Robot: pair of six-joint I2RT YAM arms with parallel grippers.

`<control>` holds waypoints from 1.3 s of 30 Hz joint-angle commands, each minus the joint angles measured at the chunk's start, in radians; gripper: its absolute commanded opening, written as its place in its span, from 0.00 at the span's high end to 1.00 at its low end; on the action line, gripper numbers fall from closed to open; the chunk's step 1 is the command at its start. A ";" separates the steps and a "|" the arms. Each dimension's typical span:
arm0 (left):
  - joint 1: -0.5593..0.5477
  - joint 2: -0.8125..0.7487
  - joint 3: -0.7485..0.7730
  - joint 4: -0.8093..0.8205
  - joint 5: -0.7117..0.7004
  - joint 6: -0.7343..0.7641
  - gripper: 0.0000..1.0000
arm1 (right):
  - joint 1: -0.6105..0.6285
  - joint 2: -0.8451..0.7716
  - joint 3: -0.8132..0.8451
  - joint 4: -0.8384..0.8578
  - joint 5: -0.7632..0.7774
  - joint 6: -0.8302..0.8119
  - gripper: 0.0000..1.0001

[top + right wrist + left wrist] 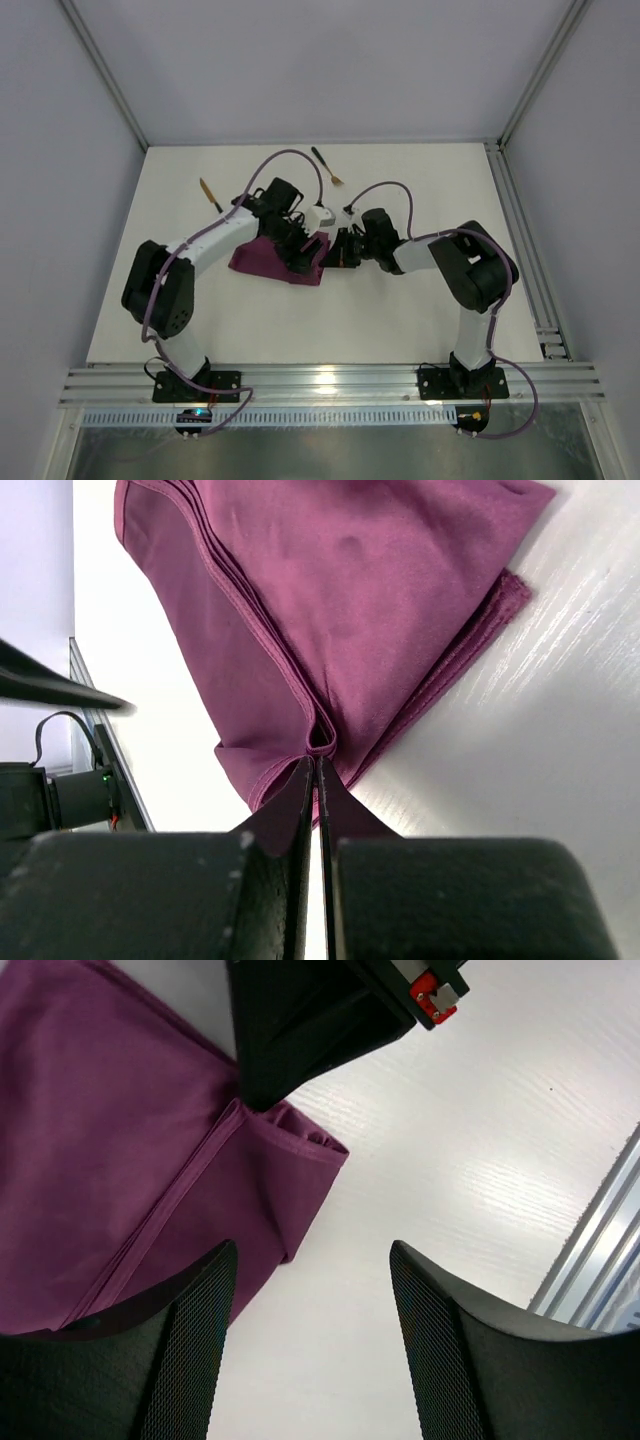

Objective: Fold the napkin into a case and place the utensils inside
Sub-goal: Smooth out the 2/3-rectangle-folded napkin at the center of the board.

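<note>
The magenta napkin [262,260] lies folded in several layers at the table's middle, under both wrists. My right gripper [318,762] is shut, its tips pinching a hemmed fold at the napkin's [340,590] edge. My left gripper [312,1252] stands open over the right part of the napkin, near its front edge, with nothing between its fingers [200,1310]. The right gripper's black body [300,1020] reaches in from above in the left wrist view. Of the utensils, the gold knife [210,193] lies at the back left and the gold fork [326,165] at the back centre, both apart from the cloth.
Aluminium rails run along the table's right side [520,230] and near edge [330,385], and show in the left wrist view as a rail [600,1260]. Grey walls enclose the back and sides. A cable and base hardware [60,780] sit at the left of the right wrist view.
</note>
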 commanded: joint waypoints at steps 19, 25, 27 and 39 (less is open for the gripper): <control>0.493 -0.030 -0.168 0.165 -0.226 0.002 0.39 | 0.004 -0.005 0.079 -0.006 0.025 -0.078 0.96; 0.493 0.019 -0.166 0.229 -0.188 -0.028 0.60 | 0.006 -0.002 0.085 -0.016 0.025 -0.089 0.96; 0.493 0.022 -0.166 0.243 -0.142 -0.030 0.68 | 0.006 -0.004 0.087 -0.018 0.028 -0.090 0.96; 0.528 -0.067 -0.169 0.246 -0.036 -0.042 1.00 | -0.005 -0.011 0.113 -0.032 0.046 -0.126 0.96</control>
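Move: Some 18 cm to the left hand's left, 8 cm ahead and 6 cm below lies the folded hem at the napkin's left end. The knife is about 7 cm left of that hem end and 13 cm farther out; the napkin's right end is roughly 5 cm right of the left hand and 4 cm ahead, near table height. The right hand has that right end between its fingertips, and the left end lies about 23 cm to its left and 3 cm ahead. Swinging left across the napkin, the open left hand travels about 18 cm, rising a little and reaching forward, and turns some 30 degrees counter-clockwise. It then sinks to the napkin's left end, creeps farther forward and shuts its fingers, pinching the layered hem there. The right hand keeps its pinch on the right end, easing about 2 cm forward. ##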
